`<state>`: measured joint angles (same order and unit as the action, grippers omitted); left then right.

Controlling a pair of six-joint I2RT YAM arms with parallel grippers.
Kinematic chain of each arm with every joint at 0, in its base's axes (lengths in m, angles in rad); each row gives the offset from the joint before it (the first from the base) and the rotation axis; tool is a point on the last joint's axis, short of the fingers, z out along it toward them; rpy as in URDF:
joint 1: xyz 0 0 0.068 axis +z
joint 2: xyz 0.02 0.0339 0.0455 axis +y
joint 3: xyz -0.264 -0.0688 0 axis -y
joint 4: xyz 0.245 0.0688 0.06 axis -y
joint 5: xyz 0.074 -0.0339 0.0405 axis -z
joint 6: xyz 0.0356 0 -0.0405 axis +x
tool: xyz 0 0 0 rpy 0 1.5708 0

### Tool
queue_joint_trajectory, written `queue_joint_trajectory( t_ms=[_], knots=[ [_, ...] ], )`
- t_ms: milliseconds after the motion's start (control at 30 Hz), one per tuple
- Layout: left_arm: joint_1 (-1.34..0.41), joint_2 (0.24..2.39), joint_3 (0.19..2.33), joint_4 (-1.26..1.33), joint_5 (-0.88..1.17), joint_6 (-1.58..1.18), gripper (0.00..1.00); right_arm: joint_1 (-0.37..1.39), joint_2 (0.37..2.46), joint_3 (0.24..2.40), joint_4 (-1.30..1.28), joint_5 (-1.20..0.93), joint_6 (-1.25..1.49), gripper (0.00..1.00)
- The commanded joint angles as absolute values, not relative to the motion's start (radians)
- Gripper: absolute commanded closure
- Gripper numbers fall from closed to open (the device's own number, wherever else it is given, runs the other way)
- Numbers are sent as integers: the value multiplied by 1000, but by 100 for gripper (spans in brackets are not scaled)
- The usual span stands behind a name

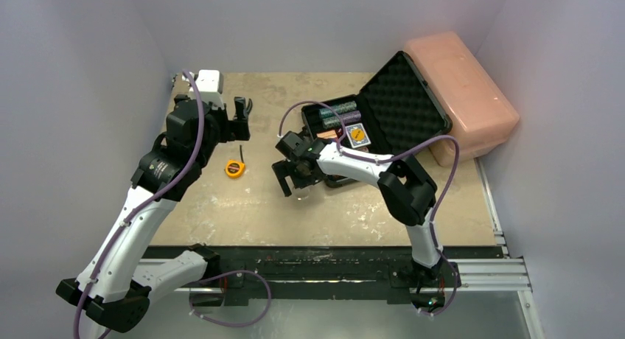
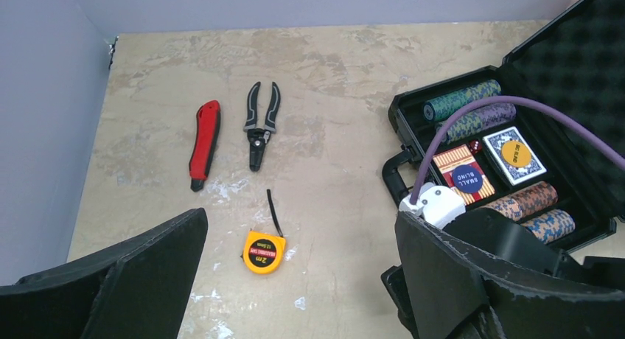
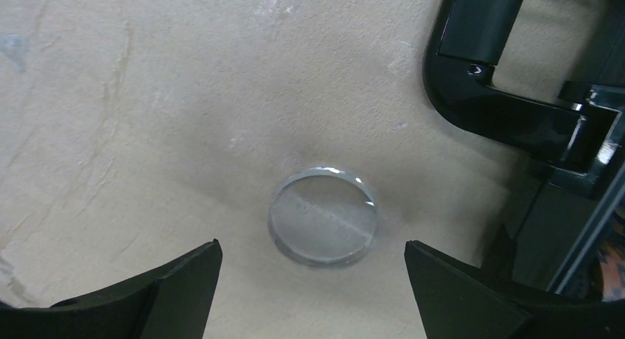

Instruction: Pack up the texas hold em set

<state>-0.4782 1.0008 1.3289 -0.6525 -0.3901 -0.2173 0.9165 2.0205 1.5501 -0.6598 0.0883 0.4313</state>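
The black case stands open at the back right, its foam lid up. In the left wrist view its tray holds chip stacks, a red deck under a blue round button, a blue deck and a red die. A clear round button lies flat on the table beside the case handle. My right gripper hangs open just over it, one finger on each side, not touching. My left gripper is open and empty, raised over the table's left.
A yellow tape measure, pliers and a red utility knife lie on the left half of the table. A pink plastic box sits behind the case against the right wall. The white block at the back left is part of my left wrist.
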Motion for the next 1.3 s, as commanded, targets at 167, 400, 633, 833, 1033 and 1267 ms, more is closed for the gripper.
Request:
queue_joint_trajectory(
  t_ms=[167,400,633,833,1033,1267],
  knots=[
    [-474,979,1327,-610,-399,-214,0,928,2073,1601,-678,152,446,1],
    [-474,973,1327,-611,-391,-213,0,937,2091,1592,-673,156,447,7],
    [-474,973,1327,-608,-388,-212,0,951,2111,1601,-684,170,447,16],
    [-474,974,1327,-608,-382,-210,0,959,2124,1594,-683,170,446,25],
    [-474,973,1327,-609,-379,-210,0,959,2131,1591,-683,178,446,25],
    [-474,971,1327,-609,-376,-209,0,959,2142,1601,-683,177,446,32]
  ],
)
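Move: The clear dealer disc lies flat on the table almost directly beneath the open right hand, about 4 cm below it and no more than 1 cm farther out. The case handle is some 13 cm ahead of that hand and 1 cm to its right, the open case's tray about 15 cm ahead and 13 cm right, and the tape measure roughly 8 cm ahead and 18 cm left. From the left hand the disc is about 18 cm right, 2 cm back and 35 cm down. Over the clear disc the right hand sinks about 3 cm, nearly all of it at the start, tipping only some 5 degrees, until its fingertips are down at either side of the rim. Then it stays nearly in place and closes the fingers by roughly a quarter, bringing the tips in to the disc's edge, with touch beginning on the tip nearer the case. ##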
